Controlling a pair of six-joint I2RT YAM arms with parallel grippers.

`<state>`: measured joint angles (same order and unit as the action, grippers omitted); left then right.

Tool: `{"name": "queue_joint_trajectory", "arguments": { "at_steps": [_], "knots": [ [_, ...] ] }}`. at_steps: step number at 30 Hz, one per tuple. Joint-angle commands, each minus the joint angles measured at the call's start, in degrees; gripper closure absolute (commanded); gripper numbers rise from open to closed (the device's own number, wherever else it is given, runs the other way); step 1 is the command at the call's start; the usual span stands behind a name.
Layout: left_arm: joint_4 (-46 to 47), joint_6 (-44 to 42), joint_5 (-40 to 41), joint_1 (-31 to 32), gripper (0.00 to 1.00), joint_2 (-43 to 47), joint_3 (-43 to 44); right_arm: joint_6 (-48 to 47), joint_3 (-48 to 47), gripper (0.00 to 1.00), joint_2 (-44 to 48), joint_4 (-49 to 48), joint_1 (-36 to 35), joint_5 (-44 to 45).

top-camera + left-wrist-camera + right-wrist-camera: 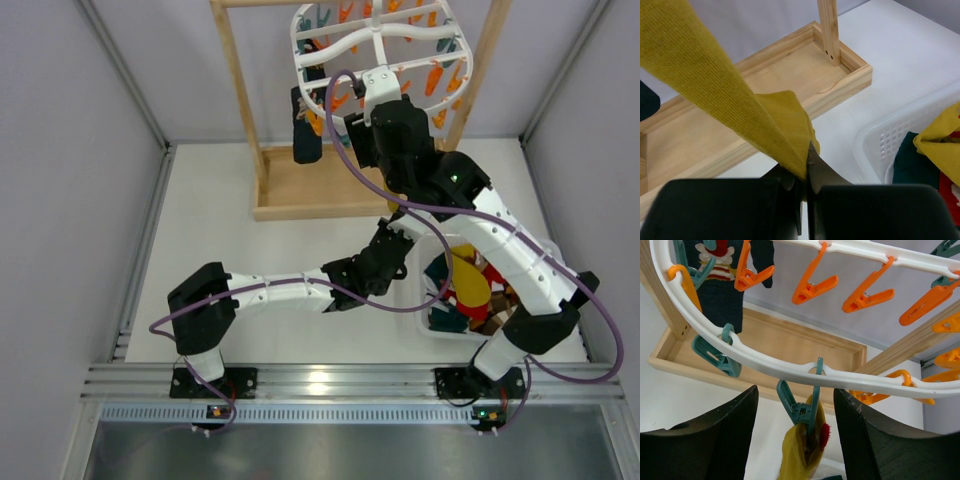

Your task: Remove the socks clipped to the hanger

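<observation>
The white hanger (375, 45) hangs from the wooden stand, with orange and teal pegs beneath it. A mustard yellow sock (797, 455) is clipped in a teal peg (807, 407) on the hanger rim (765, 365). My right gripper (796, 405) is open, with one finger on each side of that peg and a gap to it. The sock's lower end (715, 85) runs taut into my left gripper (804, 165), which is shut on it low beside the basket. A dark navy patterned sock (720, 290) stays clipped at the hanger's left (305, 130).
A white plastic basket (425, 330) at the right holds several loose socks, yellow, red and teal. The stand's wooden base tray (765, 75) and its upright posts (240, 90) lie behind my grippers. Grey walls enclose the table on three sides.
</observation>
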<state>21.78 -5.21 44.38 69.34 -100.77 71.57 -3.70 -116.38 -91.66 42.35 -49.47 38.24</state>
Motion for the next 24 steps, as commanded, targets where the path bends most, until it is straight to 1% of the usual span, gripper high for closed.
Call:
{"name": "queue_joint_trajectory", "arguments": {
  "at_steps": [1,9,11,19,20,21,23,24],
  "knots": [
    [0.6,0.9,-0.4,0.7,1.00,2.4,1.3,-1.6,-1.8,0.41,-1.1,-4.1,0.9,2.5],
    [0.6,0.5,-0.3,0.7,1.00,2.5,1.3,-0.8,-1.0,0.46,-0.9,-4.2,0.8,1.5],
    [0.6,0.4,-0.2,0.7,1.00,2.5,1.3,-0.7,-0.9,0.48,-0.7,-4.4,0.9,1.1],
    [0.6,0.4,0.2,0.7,1.00,2.4,1.2,-0.2,0.1,0.66,0.3,-5.2,0.9,0.3],
    [0.7,0.4,0.2,0.7,1.00,2.4,1.1,0.0,0.3,0.69,0.5,-5.2,0.9,0.2],
    [0.6,0.4,0.2,0.7,1.00,2.4,1.1,0.1,0.4,0.76,0.9,-5.8,0.9,0.1],
    [0.6,0.6,0.2,0.7,1.00,2.4,0.8,0.5,1.2,0.77,1.5,-6.2,0.9,-0.4],
    [0.7,0.9,0.2,0.7,1.00,2.4,0.5,0.6,1.4,0.79,2.0,-6.3,0.9,-0.7]
  ]
}}
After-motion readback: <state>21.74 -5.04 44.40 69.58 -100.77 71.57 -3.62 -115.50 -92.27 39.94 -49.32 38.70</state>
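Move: The teal clip that pins the yellow sock to the hanger's near rim lies right between the right gripper's open fingers, about 1 cm ahead and 1 cm below. Another teal clip hangs some 6 cm to that hand's left and 1 cm ahead; the dark gnome sock hangs about 10 cm left, 4 cm ahead and 6 cm lower. From the left gripper, shut on the sock's lower end, the clip is roughly 7 cm ahead, 6 cm left and 19 cm up. Ease the right gripper forward by about half a centimetre, then hold it there and close its fingers from well open to roughly a quarter open, so that they pinch the two levers of the teal clip from either side and squeeze them together. Keep the left gripper still and shut on the lower end of the yellow sock. ##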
